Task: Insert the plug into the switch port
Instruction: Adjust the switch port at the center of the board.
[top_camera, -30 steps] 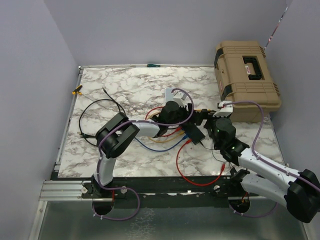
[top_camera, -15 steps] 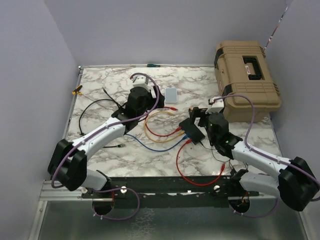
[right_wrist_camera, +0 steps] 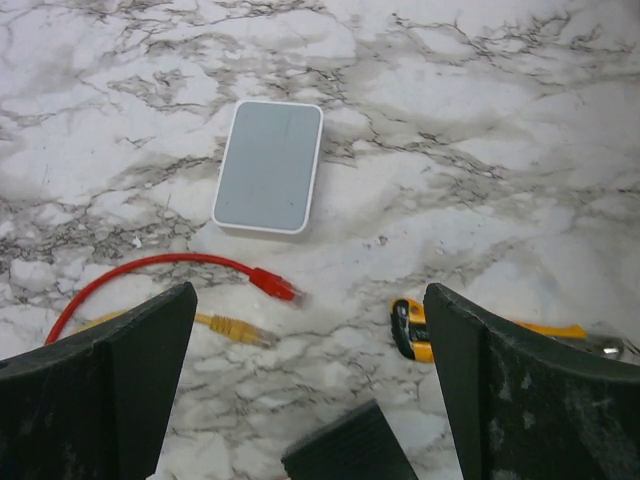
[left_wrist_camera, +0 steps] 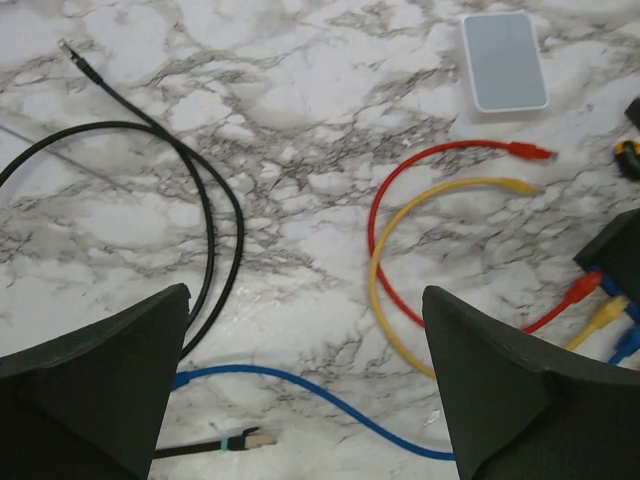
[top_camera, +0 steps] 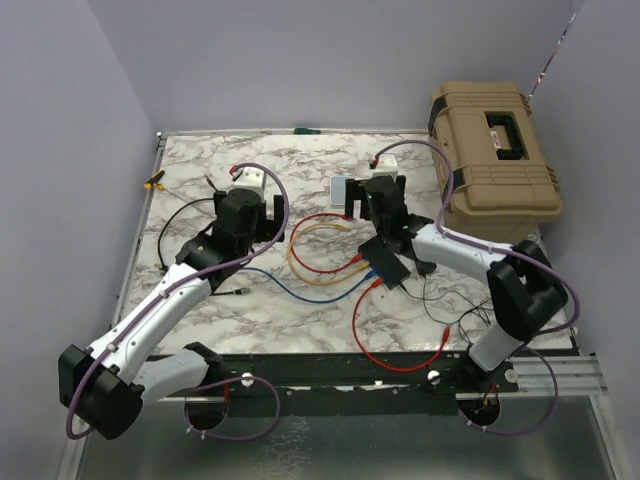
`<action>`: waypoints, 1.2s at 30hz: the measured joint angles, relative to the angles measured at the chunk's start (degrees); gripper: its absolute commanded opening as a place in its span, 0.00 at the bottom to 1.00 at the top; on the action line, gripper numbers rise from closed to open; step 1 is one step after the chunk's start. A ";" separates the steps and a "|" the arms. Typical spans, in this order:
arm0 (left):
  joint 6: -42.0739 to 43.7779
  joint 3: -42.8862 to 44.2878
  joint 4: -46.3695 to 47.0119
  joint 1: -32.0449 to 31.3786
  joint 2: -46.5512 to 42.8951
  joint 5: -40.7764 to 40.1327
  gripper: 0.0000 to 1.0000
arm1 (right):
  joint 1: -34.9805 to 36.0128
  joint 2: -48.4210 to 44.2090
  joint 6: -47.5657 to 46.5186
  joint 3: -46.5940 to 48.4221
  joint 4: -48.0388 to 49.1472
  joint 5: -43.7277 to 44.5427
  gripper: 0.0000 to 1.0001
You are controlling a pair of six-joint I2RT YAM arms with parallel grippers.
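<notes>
The switch point(top_camera: 385, 262) is a flat black box lying mid-table, with red, yellow and blue plugs point(left_wrist_camera: 603, 314) sitting in its near edge. Only its corner point(right_wrist_camera: 350, 446) shows in the right wrist view. A free red plug point(right_wrist_camera: 272, 283) and a free yellow plug point(right_wrist_camera: 236, 330) lie just beyond it. A black cable's plug point(left_wrist_camera: 245, 438) lies further left. My left gripper point(left_wrist_camera: 305, 320) hangs open above the blue cable point(left_wrist_camera: 330, 400), holding nothing. My right gripper point(right_wrist_camera: 307, 310) is open over the switch's far side, also holding nothing.
A small grey-white box point(top_camera: 343, 189) lies behind the free plugs. A tan case point(top_camera: 492, 150) stands at the back right. A black cable loop point(top_camera: 195, 225) lies at the left, a red cable point(top_camera: 400, 352) near the front edge, and a yellow-black tool point(right_wrist_camera: 412, 330) beside the switch.
My left arm has swung left, away from the switch, and its jaws have spread wide. My right gripper has moved back over the switch toward the grey-white box.
</notes>
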 measured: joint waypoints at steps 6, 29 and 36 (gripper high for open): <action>3.82 -6.88 -0.90 1.14 -5.05 -2.58 0.99 | 0.00 14.40 -0.04 15.02 -5.05 0.83 1.00; 5.27 -9.35 0.39 3.67 -17.49 -4.63 0.99 | -2.86 34.82 6.60 33.68 -14.91 -3.50 1.00; 5.27 -9.38 0.81 4.85 -16.90 -4.46 0.99 | -2.51 37.42 4.79 36.54 -12.07 -15.37 1.00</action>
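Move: The grey-topped white box lies about 13 cm ahead of the right hand, 7 cm to its left and 14 cm below. At that same depth, the loose red plug is 7 cm ahead and 6 cm left, the utility knife 5 cm ahead and 5 cm right, and the black switch box 2 cm back and 3 cm right. From the left hand the white box is some 21 cm ahead, 15 cm right and 20 cm below. The white box is what the right hand goes for: with fingers wide open it reaches forward about 9 cm and sinks some 11 cm, drifting left, then swings left about 5 cm, tipping down 15 degrees and turning counter-clockwise. The open fingers come to straddle the box, the right one pushing its near part left. The empty left hand withdraws about 7 cm left and a little back, dipping before it rises. ##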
